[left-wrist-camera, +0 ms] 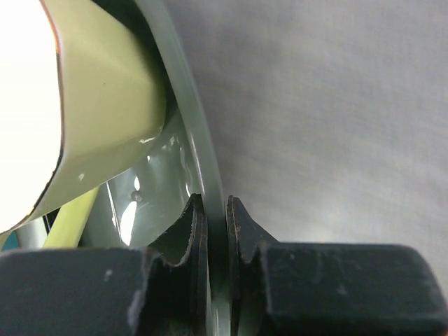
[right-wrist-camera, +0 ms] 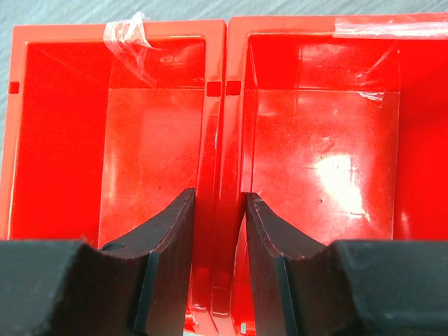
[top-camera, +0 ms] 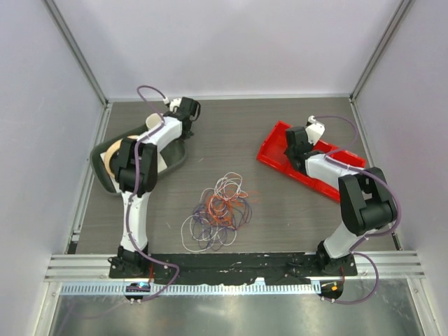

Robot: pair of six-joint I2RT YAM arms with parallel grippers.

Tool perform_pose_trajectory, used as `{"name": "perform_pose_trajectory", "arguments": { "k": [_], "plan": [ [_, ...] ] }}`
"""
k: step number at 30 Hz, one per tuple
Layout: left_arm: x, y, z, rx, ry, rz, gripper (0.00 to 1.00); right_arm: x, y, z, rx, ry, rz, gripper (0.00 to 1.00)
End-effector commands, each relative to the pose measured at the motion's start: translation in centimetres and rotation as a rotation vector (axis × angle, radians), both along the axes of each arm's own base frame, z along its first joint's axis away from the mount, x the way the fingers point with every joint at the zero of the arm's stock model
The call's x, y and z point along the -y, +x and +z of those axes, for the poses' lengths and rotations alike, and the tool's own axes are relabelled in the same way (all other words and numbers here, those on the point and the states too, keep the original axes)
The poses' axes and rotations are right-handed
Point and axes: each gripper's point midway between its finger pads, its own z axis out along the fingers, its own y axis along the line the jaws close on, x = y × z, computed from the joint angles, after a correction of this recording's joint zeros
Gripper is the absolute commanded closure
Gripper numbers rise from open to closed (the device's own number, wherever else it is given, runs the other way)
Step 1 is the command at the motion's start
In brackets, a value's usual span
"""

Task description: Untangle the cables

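The cables (top-camera: pixel 220 206), thin orange-red, purple and white wires in one loose tangle, lie mid-table between the arms, and neither gripper touches them. My left gripper (top-camera: pixel 183 134) is at the back left, shut on the thin rim of a dark green bowl (top-camera: pixel 103 176). The left wrist view shows that gripper (left-wrist-camera: pixel 215 210) pinching the bowl rim (left-wrist-camera: pixel 199 140). My right gripper (top-camera: pixel 299 145) is at the back right over a pair of red bins (top-camera: pixel 278 143). Seen from the right wrist, the gripper (right-wrist-camera: pixel 220 203) clamps the two walls where the red bins (right-wrist-camera: pixel 154 126) join.
A pale cream object (left-wrist-camera: pixel 105 105) sits inside the green bowl. Both red bins look empty inside, with clear tape (right-wrist-camera: pixel 129 31) on their far rims. White walls enclose the table on three sides.
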Motion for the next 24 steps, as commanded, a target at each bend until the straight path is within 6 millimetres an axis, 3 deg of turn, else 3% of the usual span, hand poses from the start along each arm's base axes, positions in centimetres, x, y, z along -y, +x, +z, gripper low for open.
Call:
{"name": "perform_pose_trajectory", "arguments": {
  "k": [1,3,5,6,7,11,12,13,14,15,17,19,22,23,24],
  "plan": [
    [-1.9,8.9,5.4,0.198,0.126,-0.051,1.0,0.8,5.1,3.5,0.143,0.051,-0.023,0.68],
    [-1.7,10.4,5.6,0.207,0.128,-0.044,1.0,1.1,6.3,2.6,0.125,0.053,-0.012,0.68],
    [-1.6,12.4,5.6,0.217,0.125,-0.024,1.0,1.7,8.1,3.3,0.142,0.07,-0.004,0.69],
    [-1.4,13.7,7.2,0.265,0.113,-0.011,1.0,1.9,8.7,2.5,0.128,0.065,-0.004,0.69],
    [-1.5,13.9,5.8,0.245,0.126,-0.007,1.0,2.1,9.9,3.3,0.15,0.065,-0.009,0.69],
    [-1.2,15.5,6.2,0.317,0.087,0.02,0.99,3.9,13.1,3.0,0.149,0.066,-0.007,0.69],
    [-1.4,15.7,6.3,0.328,0.079,0.026,0.98,4.0,14.3,3.8,0.168,0.071,-0.004,0.7],
    [-1.5,15.7,6.6,0.334,0.076,0.032,0.96,4.0,14.7,2.8,0.151,0.074,-0.002,0.7],
    [-1.6,15.7,6.8,0.341,0.071,0.037,0.88,4.6,15.2,2.8,0.154,0.073,-0.011,0.7],
    [-1.8,15.7,7.0,0.343,0.07,0.039,0.86,4.7,16.0,3.7,0.174,0.071,-0.011,0.7],
    [-1.5,15.6,8.2,0.356,0.054,0.026,0.78,5.2,16.6,3.5,0.17,0.067,-0.021,0.64],
    [-1.1,15.2,8.9,0.353,0.041,0.015,0.66,5.4,16.9,4.8,0.169,0.055,-0.02,0.5],
    [-0.2,14.3,12.9,0.393,0.022,-0.011,0.27,5.1,16.4,8.9,0.24,0.068,0.005,0.33],
    [0.1,13.8,15.3,0.426,0.012,-0.019,0.2,4.9,15.9,11.8,0.289,0.08,0.022,0.22],
    [0.7,13.2,16.7,0.437,0.007,-0.034,0.12,4.5,15.3,12.4,0.291,0.086,0.04,0.11]
  ]
}}
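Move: My left hand grips the right rim of the grey-green tray, with the foot of the back wall about 17 cm ahead; the mug is some 10 cm left and 5 ahead, the tan ring 25 left and 6 back. My right hand grips the red bins' adjoining rims, the wall's foot about 25 cm ahead. The cables lie 5 cm lower: 27 back and 11 right of my left hand, 20 back and 26 left of my right. Still pinching the tray's right rim and the red bins' adjoining rims, I slide both loads forward towards the back wall, clearing away from the cables. My left hand goes about 13 cm, nearly straight; my right goes some 15 cm while bearing right about 6. Then both hands stop, open wide and lift a few centimetres off the rims. ##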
